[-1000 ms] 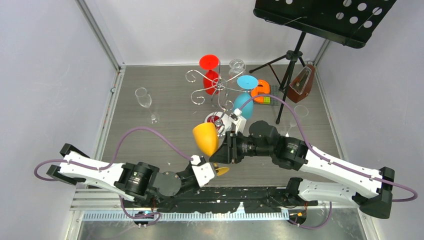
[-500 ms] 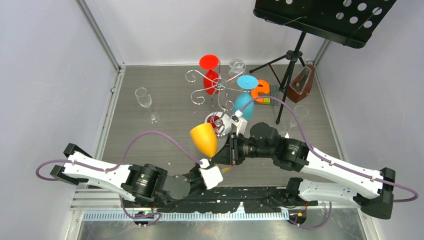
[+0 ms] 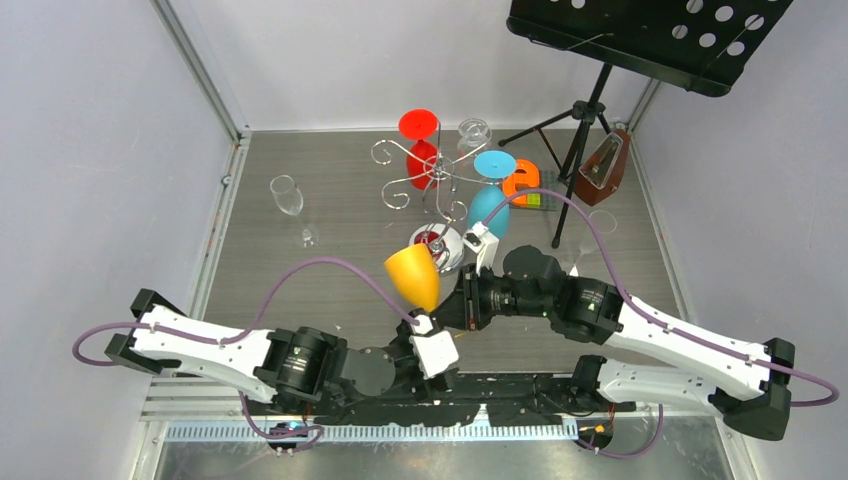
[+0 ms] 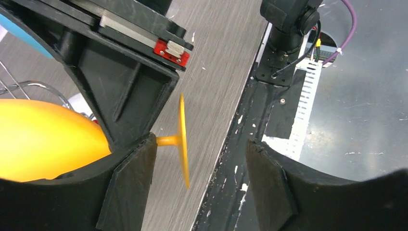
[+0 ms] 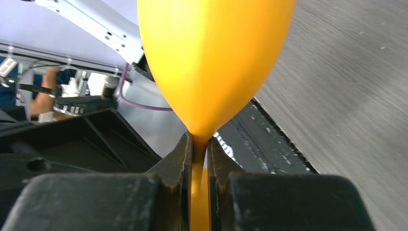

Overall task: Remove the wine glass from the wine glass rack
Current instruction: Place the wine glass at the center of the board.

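Note:
The yellow wine glass (image 3: 412, 276) hangs in the air in front of the chrome wine glass rack (image 3: 428, 180), off its arms, bowl tilted up and to the left. My right gripper (image 5: 198, 159) is shut on its thin stem just under the bowl (image 5: 214, 57). My left gripper (image 4: 204, 180) is open, and the glass's round foot (image 4: 183, 139) stands between its pads without touching them. A red glass (image 3: 420, 150) and a blue glass (image 3: 488, 195) hang on the rack.
A clear flute (image 3: 290, 200) stands at the left. A black music stand (image 3: 640, 35) on a tripod, a wooden metronome (image 3: 602, 165) and an orange object (image 3: 522, 183) are at the back right. The rack's mirrored base (image 3: 445, 248) lies just behind the held glass.
My left gripper has let go of the glass and opened. My right gripper has shut on the stem. The glass has tipped slightly and stayed in about the same place.

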Tool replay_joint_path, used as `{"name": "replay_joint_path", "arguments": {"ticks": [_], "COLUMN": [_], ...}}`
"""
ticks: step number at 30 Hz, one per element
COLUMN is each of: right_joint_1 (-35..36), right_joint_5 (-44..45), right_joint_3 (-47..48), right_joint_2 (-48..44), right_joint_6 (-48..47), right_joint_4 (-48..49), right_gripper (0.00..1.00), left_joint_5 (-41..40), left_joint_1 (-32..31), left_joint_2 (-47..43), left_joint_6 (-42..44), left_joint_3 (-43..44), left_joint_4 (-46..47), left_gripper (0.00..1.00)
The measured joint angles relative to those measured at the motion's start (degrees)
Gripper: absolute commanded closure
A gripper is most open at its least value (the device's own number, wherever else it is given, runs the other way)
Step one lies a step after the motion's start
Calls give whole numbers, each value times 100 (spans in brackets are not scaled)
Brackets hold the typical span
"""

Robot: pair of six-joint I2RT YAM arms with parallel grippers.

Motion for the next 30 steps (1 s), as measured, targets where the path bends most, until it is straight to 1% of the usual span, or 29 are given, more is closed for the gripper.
{"name": "replay_joint_path", "arguments": {"ticks": [4,7,10,11,17,23,30], "right_joint_1": [-15,-15,-33,-59,-179,-203,-203], "right_joint_5": [107,149,225,262,540,824,1139], "right_joint_3": [15,20,24,28,55,55,55], "right_joint_2": [44,129,195,208,251,251,249], "right_joint_6": [-535,-994,-1464,-1626,-2592,-3451,-4365], "right_joint_4": [-210,-380,-505,-540,-748,-796,-822], "right_gripper": [94,94,94,94,94,94,94], "left_joint_5": [214,374,544,592,990,1244,1657], "left_joint_1": [219,442,654,710,1182,1576,2175], "left_joint_2": [-52,-166,-321,-372,-737,-1152,-1707], "left_joint_6": [-101,-210,-328,-369,-697,-1071,-1558], "left_joint_3": [0,-2,-33,-57,-376,-732,-997], "left_joint_4": [-22,-22,-9,4,76,168,275], "left_gripper": [21,18,8,6,1,0,0]}}
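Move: The right hand already grips the yellow wine glass by its stem, bowl leaning forward. The open board centre where it is to stand lies roughly 8 cm ahead of that hand, 4 cm right and 25 cm below. The rack's foot is about 20 cm ahead, 1 cm left and equally low; the hanging blue glass is some 19 cm ahead, 7 cm right, 3 cm lower. From the left hand, the yellow glass's middle is about 9 cm ahead, 1 cm left, 5 cm higher. Still pinching the yellow glass's stem, the right hand sinks about 5 cm and swings forward and right towards the rack, rolling some 45 degrees and tipping its fingers farther down. The left hand, already half open by the glass's foot, spreads fully and backs off to the left while going forward about 6 cm, its fingers tilting lower. ##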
